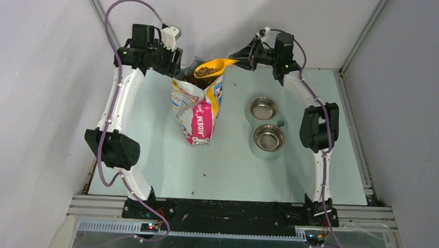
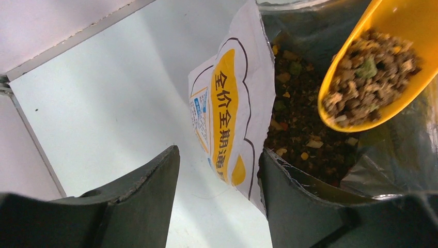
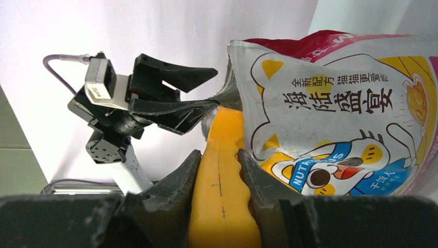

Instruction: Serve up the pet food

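Brown pet food fills the yellow scoop, which hangs just over the open mouth of the printed bag. More pet food lies inside the bag. My right gripper is shut on the scoop's handle, reaching in from the back right. At the bag's back left rim, my left gripper stands open. The bag's torn edge lies between its jaws, close against the right finger, unpinched.
Two empty steel bowls sit in a pale holder to the right of the bag. A few spilled crumbs dot the table in front of the bag. Grey walls close in behind and on both sides.
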`<state>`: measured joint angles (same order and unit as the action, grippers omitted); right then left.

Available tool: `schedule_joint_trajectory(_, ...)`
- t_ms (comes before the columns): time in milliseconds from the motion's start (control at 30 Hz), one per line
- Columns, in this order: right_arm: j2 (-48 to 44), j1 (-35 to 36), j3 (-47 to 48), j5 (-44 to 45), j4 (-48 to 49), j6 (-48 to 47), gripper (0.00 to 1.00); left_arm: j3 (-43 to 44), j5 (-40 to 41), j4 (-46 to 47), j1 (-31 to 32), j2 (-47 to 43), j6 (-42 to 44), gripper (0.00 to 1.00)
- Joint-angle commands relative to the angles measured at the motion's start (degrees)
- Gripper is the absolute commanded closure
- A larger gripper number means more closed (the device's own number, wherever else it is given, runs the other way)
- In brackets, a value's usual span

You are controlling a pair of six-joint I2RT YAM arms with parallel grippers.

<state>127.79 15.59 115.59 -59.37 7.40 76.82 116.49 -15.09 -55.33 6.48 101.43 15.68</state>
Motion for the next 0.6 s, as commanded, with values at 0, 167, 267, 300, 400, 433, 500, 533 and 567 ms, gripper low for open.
schedule_joint_trajectory(0,-4.47,-1.7,-1.28,-0.25,5.99,5.84,1.0,2.78,3.05,-2.07,0.08,-0.76,3.84,0.36)
schedule_joint_trajectory(167,-6.16,-2.64,-4.79,-0.7,9.1,8.33,1.0,6.25,3.34,-3.61,0.27,1.51,4.44,0.35)
schedule_joint_trajectory(267,-7.82,-4.02,-6.39,-1.26,9.73,8.35,1.0,6.5,3.24,-2.48,0.2,2.46,3.72,0.35)
schedule_joint_trajectory(300,-8.17,-4.36,-7.14,-1.38,10.09,8.31,1.0,6.59,3.16,-1.97,0.2,2.64,3.6,0.35)
schedule_joint_trajectory(400,-10.28,-5.62,-9.47,-1.35,11.45,8.07,1.0,6.6,2.98,-0.87,0.23,3.16,2.73,0.35)
schedule_joint_trajectory(433,-11.33,-5.86,-10.1,-1.18,11.65,7.97,1.0,6.64,2.88,-0.51,0.22,3.25,2.45,0.35)
schedule_joint_trajectory(500,-12.88,-6.58,-12.43,-1.29,12.35,7.78,1.0,6.51,2.28,-0.24,0.25,3.48,1.94,0.35)
schedule_joint_trajectory(533,-13.42,-6.97,-14.06,-1.37,12.85,7.67,1.0,6.45,2.05,-0.18,0.23,3.5,1.84,0.35)
schedule_joint_trajectory(567,-14.43,-7.42,-14.86,-1.62,13.19,7.59,1.0,6.27,1.81,-0.2,0.26,3.58,1.78,0.35)
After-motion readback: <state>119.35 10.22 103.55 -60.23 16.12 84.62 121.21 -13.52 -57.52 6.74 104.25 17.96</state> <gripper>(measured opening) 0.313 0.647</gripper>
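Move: The far steel bowl lies about 13 cm to the right of my right hand, practically level with it front to back and some 26 cm lower. The near bowl is about 15 cm right and 14 cm back. The open mouth of the food bag sits roughly 14 cm to the left and 4 cm back, just below hand height. From my left hand, the far bowl is about 34 cm right and 3 cm farther out. I keep my right-hand grip on the yellow scoop's handle and draw the loaded scoop about 5 cm to my right, away from the bag's mouth and towards the bowls, lifting it some 2 cm, mostly late on, and keeping it nearly level. My left hand stays at the bag's left rim, fingers still parted, one inside the mouth, holding it open. ##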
